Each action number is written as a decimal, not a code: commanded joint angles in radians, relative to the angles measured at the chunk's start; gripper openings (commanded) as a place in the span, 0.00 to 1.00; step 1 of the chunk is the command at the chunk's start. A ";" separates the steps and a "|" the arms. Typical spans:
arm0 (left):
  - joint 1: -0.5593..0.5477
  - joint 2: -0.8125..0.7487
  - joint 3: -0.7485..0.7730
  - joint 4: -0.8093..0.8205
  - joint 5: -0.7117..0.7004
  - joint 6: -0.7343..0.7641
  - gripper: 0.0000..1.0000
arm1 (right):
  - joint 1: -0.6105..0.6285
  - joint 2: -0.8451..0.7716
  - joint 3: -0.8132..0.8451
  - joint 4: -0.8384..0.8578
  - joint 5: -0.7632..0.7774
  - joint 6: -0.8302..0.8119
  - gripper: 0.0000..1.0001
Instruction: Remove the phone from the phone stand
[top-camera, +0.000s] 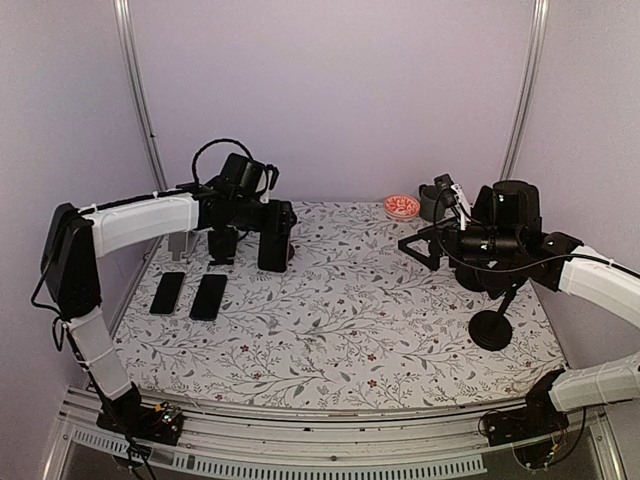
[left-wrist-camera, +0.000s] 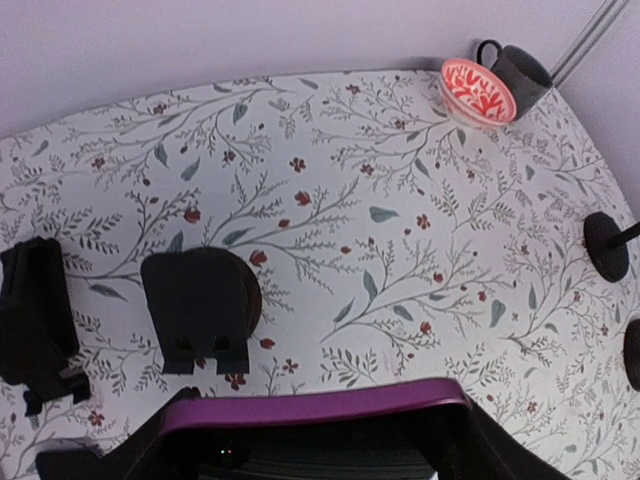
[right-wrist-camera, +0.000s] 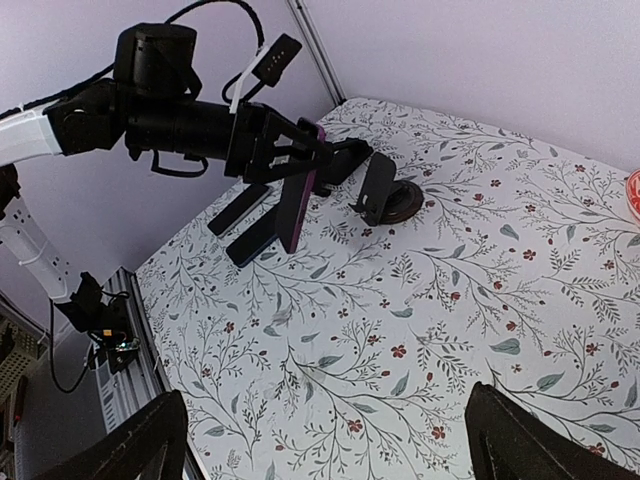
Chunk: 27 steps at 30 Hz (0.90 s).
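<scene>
My left gripper (top-camera: 274, 232) (left-wrist-camera: 315, 440) is shut on the phone (right-wrist-camera: 300, 192), a black slab with a purple edge (left-wrist-camera: 310, 408). The phone hangs upright above the table, clear of the phone stand (right-wrist-camera: 384, 192). The stand is black with a round base and stands empty just beyond the phone (left-wrist-camera: 200, 308). My right gripper (right-wrist-camera: 335, 450) is open and holds nothing. It hovers high over the right side of the table (top-camera: 424, 228), far from phone and stand.
Two dark phones (top-camera: 168, 293) (top-camera: 208, 296) lie flat near the left edge. A red patterned bowl (top-camera: 402, 206) and a dark mug (left-wrist-camera: 520, 68) sit at the back right. A black round-based post (top-camera: 490, 328) stands under the right arm. Another black object (left-wrist-camera: 35, 325) sits left of the stand.
</scene>
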<state>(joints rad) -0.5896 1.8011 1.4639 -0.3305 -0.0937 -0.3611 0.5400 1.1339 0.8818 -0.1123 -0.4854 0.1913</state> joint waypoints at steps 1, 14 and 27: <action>-0.039 -0.073 -0.127 0.034 -0.038 -0.112 0.53 | -0.006 -0.025 -0.012 -0.003 -0.016 0.000 0.99; -0.073 -0.038 -0.322 0.091 -0.100 -0.254 0.51 | -0.006 -0.036 -0.027 0.005 -0.025 0.011 0.99; -0.072 0.110 -0.269 0.083 -0.159 -0.251 0.52 | -0.006 -0.025 -0.024 0.004 -0.011 0.013 0.99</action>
<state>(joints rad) -0.6502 1.8694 1.1637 -0.2741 -0.2073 -0.6041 0.5400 1.1179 0.8623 -0.1123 -0.5003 0.1986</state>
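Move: The left gripper already holds the phone clear of its stand. The bare table spot it is bound for lies about 12 cm back, 4 cm to the left and 19 cm below. The nearer lying phone is some 10 cm back and 19 cm left. The emptied black stand is about 9 cm ahead and 3 cm left, and the second black stand about 9 cm ahead and 20 cm left. From the right hand the spot lies some 33 cm left and 4 cm ahead, well below. Bring the left gripper down about 14 cm and at first some 7 cm back, away from the emptied stand, easing a few centimetres left towards the bare table beside the lying phones. Tip the wrist about 15 degrees further down, turning it some 10 degrees counter-clockwise, and keep the grip on the phone's upper end; for the last part sink almost straight down. ##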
